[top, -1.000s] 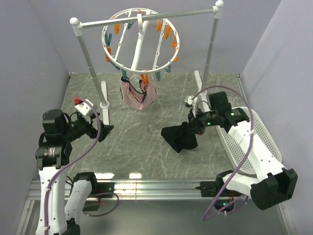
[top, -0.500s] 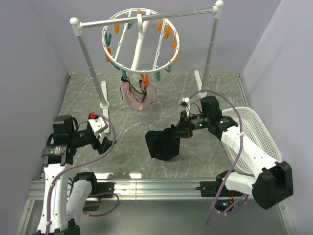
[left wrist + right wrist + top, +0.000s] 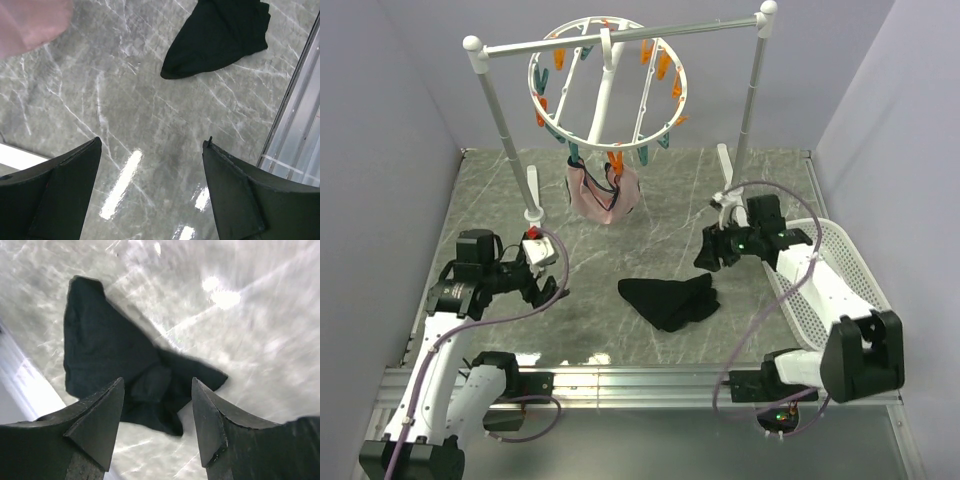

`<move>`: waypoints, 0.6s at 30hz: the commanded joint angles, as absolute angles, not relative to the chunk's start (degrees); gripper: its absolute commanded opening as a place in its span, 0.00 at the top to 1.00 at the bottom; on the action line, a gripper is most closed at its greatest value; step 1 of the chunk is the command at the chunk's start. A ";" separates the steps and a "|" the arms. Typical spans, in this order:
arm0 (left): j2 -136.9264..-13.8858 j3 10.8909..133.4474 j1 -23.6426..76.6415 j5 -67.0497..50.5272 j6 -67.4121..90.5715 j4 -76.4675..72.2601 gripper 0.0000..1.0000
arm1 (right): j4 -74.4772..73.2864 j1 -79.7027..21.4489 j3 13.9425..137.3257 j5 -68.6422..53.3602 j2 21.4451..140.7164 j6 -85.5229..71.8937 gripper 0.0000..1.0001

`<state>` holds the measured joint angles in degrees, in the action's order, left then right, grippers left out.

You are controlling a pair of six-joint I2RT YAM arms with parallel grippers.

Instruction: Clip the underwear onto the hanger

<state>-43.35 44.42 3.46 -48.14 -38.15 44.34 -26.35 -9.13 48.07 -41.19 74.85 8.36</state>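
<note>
The black underwear (image 3: 668,298) lies crumpled on the marble table, near the front middle, with nothing holding it. It shows too in the left wrist view as the underwear (image 3: 220,35) and below the right fingers as the underwear (image 3: 115,355). My right gripper (image 3: 708,250) hovers up and to the right of it, open and empty (image 3: 157,380). My left gripper (image 3: 552,287) stands open to its left, over bare table (image 3: 152,141). The white ring hanger (image 3: 603,100) with orange and teal pins hangs from the rail at the back.
A pink garment (image 3: 603,195) hangs clipped under the hanger. The white-and-silver rail stand (image 3: 620,35) spans the back. A white basket (image 3: 865,270) lies at the right under my right arm. A metal rail (image 3: 620,385) runs along the near edge.
My right gripper opened and let go of the underwear, which dropped onto the table. The right arm moved down. My left arm swung rightward toward the middle.
</note>
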 commanded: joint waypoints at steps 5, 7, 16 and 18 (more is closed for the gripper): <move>-44.47 43.59 3.52 -51.66 -12.88 27.79 0.14 | -32.95 -29.16 62.22 -26.73 70.92 20.40 0.39; -44.47 43.59 2.56 -53.43 -7.41 24.19 0.14 | -32.96 -36.60 63.28 -24.62 73.82 20.21 0.40; -42.10 44.12 -8.51 -58.62 14.06 13.45 0.12 | -32.95 -54.04 73.45 -8.62 93.41 18.81 0.36; -41.40 43.95 -9.14 -58.19 15.12 13.01 0.12 | -34.01 -56.06 78.89 -5.65 99.28 18.98 0.34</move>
<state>-42.50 42.83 -7.84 -55.31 8.08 17.34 -32.75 -53.91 70.61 -13.67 94.85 18.72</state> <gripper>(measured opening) 0.875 0.650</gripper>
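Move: The black underwear lies on the table about 8 cm to my right hand's left, 7 cm back and some 9 cm below it. The hanging pink underwear is roughly 18 cm left of that hand, 10 cm ahead and 12 cm higher; the white basket is about 27 cm to its right and 1 cm back. From my left hand the black underwear lies some 22 cm right, 3 cm ahead and 16 cm below. I arc my empty right hand over the black underwear, about 18 cm left and 6 cm back, lifting some 8 cm before dropping 10 cm towards its left-hand corner. Its fingers stay partly open, turning counter-clockwise and steeper downward. Meanwhile I raise my open left hand about 7 cm and reach 4 cm forward, tipping its fingers up towards level. ##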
